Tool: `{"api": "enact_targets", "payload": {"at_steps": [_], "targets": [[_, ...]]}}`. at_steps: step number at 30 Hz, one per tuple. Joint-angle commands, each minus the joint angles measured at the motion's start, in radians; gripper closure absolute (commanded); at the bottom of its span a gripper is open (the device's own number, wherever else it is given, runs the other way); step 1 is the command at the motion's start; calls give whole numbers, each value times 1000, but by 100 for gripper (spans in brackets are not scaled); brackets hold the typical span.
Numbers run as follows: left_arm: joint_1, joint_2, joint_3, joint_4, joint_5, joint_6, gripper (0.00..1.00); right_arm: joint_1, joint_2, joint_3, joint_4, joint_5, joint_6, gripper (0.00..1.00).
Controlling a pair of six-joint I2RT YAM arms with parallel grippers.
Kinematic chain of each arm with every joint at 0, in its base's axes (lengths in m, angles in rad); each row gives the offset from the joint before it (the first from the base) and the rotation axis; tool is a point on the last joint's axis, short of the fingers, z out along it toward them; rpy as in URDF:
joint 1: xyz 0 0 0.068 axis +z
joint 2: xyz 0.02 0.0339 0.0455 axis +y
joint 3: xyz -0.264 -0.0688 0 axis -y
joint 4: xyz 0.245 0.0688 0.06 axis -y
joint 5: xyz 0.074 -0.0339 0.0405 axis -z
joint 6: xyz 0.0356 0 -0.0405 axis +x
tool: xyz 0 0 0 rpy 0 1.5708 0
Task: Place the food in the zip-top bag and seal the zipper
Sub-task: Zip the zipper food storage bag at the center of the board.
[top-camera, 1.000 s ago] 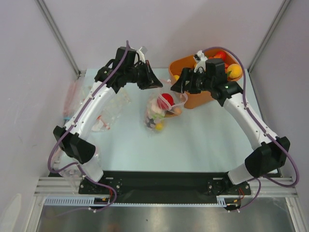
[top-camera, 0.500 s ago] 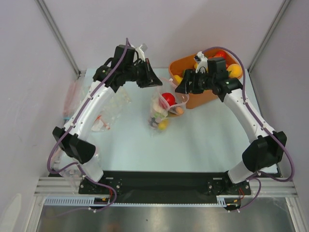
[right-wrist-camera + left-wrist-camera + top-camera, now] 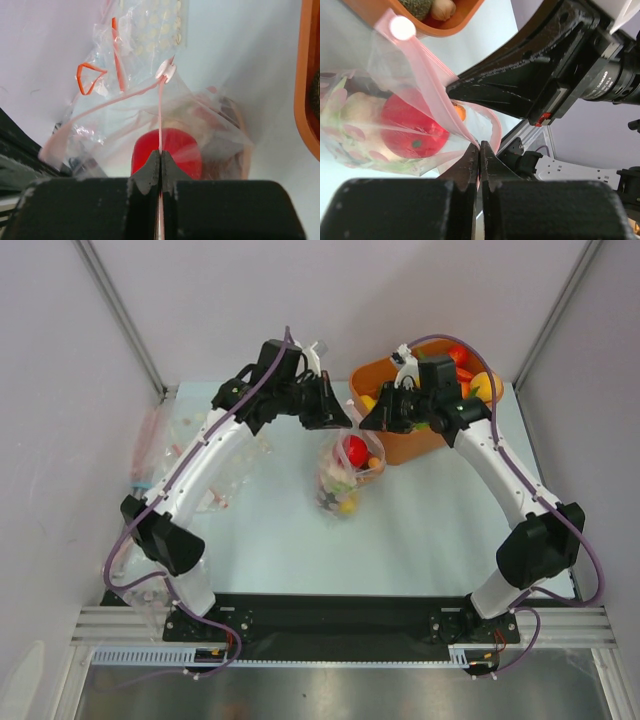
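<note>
The zip-top bag (image 3: 345, 472) hangs between both grippers near the table's middle back, with several toy foods in it, among them a red fruit (image 3: 355, 450) on top. My left gripper (image 3: 338, 418) is shut on the pink zipper strip (image 3: 440, 107) at the bag's left side. My right gripper (image 3: 372, 421) is shut on the same strip (image 3: 161, 117) at the right side. The white slider (image 3: 166, 71) sits on the strip ahead of the right jaws. The red fruit (image 3: 166, 150) shows through the plastic in the right wrist view and in the left wrist view (image 3: 415, 132).
The orange tub (image 3: 415, 445) stands at the back right, close behind my right gripper, with more toy food (image 3: 482, 388) in it. Spare clear bags (image 3: 215, 485) lie at the left under my left arm. The frame posts stand at both back corners.
Both grippers have moved right and closer together with the bag held between them. The bag has shifted right toward the tub and hangs narrower.
</note>
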Motion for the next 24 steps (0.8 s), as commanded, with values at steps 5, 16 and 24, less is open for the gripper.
{"api": "enact_targets", "payload": {"at_steps": [5, 16, 24], "targets": [[-50, 22, -24, 144, 0, 6, 94, -16, -46, -58, 151, -42, 150, 100], [-67, 45, -9, 159, -7, 61, 23, -72, -100, -147, 185, -1, 170, 100], [125, -74, -168, 280, 103, 0, 6, -134, -111, -203, 273, -97, 156, 100]]}}
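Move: The zipper's white slider, at the far corner of the bag mouth, lies about 6 cm ahead of the left hand, level sideways and some 2 cm lower. From the right hand, whose fingers are already shut on the rim, it is about 6 cm ahead, 3 cm left and 2 cm lower. The red fruit in the bag is roughly 8 cm below the left hand, 1 cm ahead. The produce bin's middle is some 20 cm ahead of the right hand, 15 cm to its right and 13 cm lower. Ease the left gripper right and down about 4 cm, opening it wide to let go of the rim, then swing it forward and back to the left towards the slider corner, with the fingers kept open. Keep the right fingers pinched on the rim and draw it about 4 cm right, sinking and edging forward slightly while the wrist turns some 10 degrees clockwise. ##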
